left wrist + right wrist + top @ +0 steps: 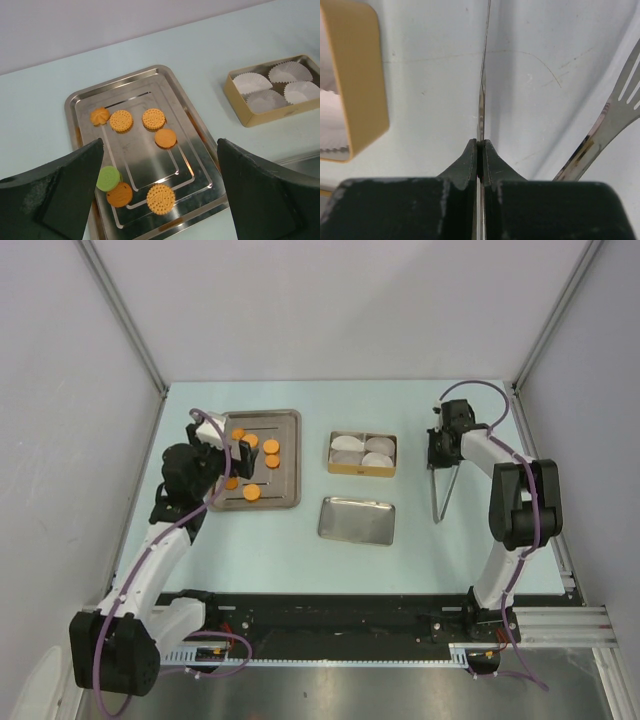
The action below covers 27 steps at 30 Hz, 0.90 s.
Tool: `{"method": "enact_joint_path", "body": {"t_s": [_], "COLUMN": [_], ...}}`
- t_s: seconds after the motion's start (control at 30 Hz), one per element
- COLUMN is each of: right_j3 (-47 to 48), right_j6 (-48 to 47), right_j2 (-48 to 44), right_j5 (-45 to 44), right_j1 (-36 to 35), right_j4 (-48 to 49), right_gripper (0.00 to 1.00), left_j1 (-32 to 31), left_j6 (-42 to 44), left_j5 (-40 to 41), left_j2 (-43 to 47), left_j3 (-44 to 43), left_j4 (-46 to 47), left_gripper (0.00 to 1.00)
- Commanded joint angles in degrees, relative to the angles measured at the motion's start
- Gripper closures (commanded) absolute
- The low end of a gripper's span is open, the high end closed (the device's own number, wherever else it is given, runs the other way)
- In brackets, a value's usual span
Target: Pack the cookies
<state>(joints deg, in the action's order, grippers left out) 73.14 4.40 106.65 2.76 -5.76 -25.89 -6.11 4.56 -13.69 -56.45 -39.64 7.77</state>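
Note:
Several orange cookies (153,119) and one light green cookie (108,178) lie flat on a steel tray (165,70); the cookies (271,446) and the tray (292,420) sit at the left of the top view. My left gripper (160,143) hovers over the tray's left side, open wide, with nothing between its fingers (65,185). It also shows from above (238,452). My right gripper (481,145) is shut on one thin arm of the metal tongs (483,75). Their other, slotted arm (615,115) splays out to the right. From above, the tongs (441,495) trail from the right gripper (437,455) toward the near edge.
A tan box (362,472) holding white paper liners (350,445) stands mid-table; its wall (235,102) shows in the left wrist view and its rim (367,75) in the right wrist view. A smaller steel tray (357,520) lies in front of it.

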Motion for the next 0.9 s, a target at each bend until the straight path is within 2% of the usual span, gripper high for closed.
{"method": "enact_joint_path", "body": {"t_s": [0.0, 0.33, 0.5, 0.67, 0.8, 0.87], "right_j3": [4.5, 17.4, 23.4, 32.3, 37.2, 38.0], "right_j6": [4.5, 7.2, 8.0, 9.6, 10.7, 11.2], "right_j2": [-3.9, -7.0, -7.0, -5.7, -3.4, -3.1], "right_j5": [1.8, -1.4, -2.8, -4.7, -4.9, -4.0], "right_j1": [-1.0, -7.9, -11.5, -14.0, -15.8, -16.4], "right_j4": [-1.0, -8.5, -11.1, -13.3, -13.1, -11.0], "right_gripper": [1.0, 1.0, 1.0, 1.0, 1.0, 1.0], "left_j1": [-1.5, -2.9, -3.4, -8.7, -16.5, -19.5], "left_j6": [0.7, 0.7, -0.1, -0.1, -0.7, -0.7], "left_j5": [-0.3, 1.9, -0.3, 0.9, 9.0, 10.5], "left_j2": [-0.6, -2.2, -0.4, 1.4, -1.6, -2.5], "left_j3": [2.0, 2.8, 4.4, 4.8, -1.2, -3.3], "left_j4": [7.8, 11.1, 13.8, 14.1, 10.4, 8.2], "left_gripper": [0.0, 0.0, 0.0, 0.0, 0.0, 0.0]}}
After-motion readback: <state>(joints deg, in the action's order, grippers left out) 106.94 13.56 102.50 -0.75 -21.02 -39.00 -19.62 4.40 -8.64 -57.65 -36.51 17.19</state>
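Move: The right hand already holds the metal tongs by one arm, just off the table; the box with paper cups lies about 19 cm to its left, 4 cm ahead and slightly lower, and the small empty tray some 22 cm left and 15 cm back. From the open left hand the held tongs are about 52 cm right, 8 cm ahead and 20 cm below; the box is 33 cm right and 12 ahead, the cookie tray's middle 12 ahead and 2 right, both well below. Keeping its pinch on the tongs, the right hand lifts them steeply, about 23 cm, while carrying them some 13 cm left and a little forward towards and above the right side of the box, the wrist tipping up so the fingers point more forward. The left hand, still wide open and touching nothing, first hovers over the cookie tray, sinking slightly and recovering, then swings about 6 cm right towards the box, turning a little clockwise. ##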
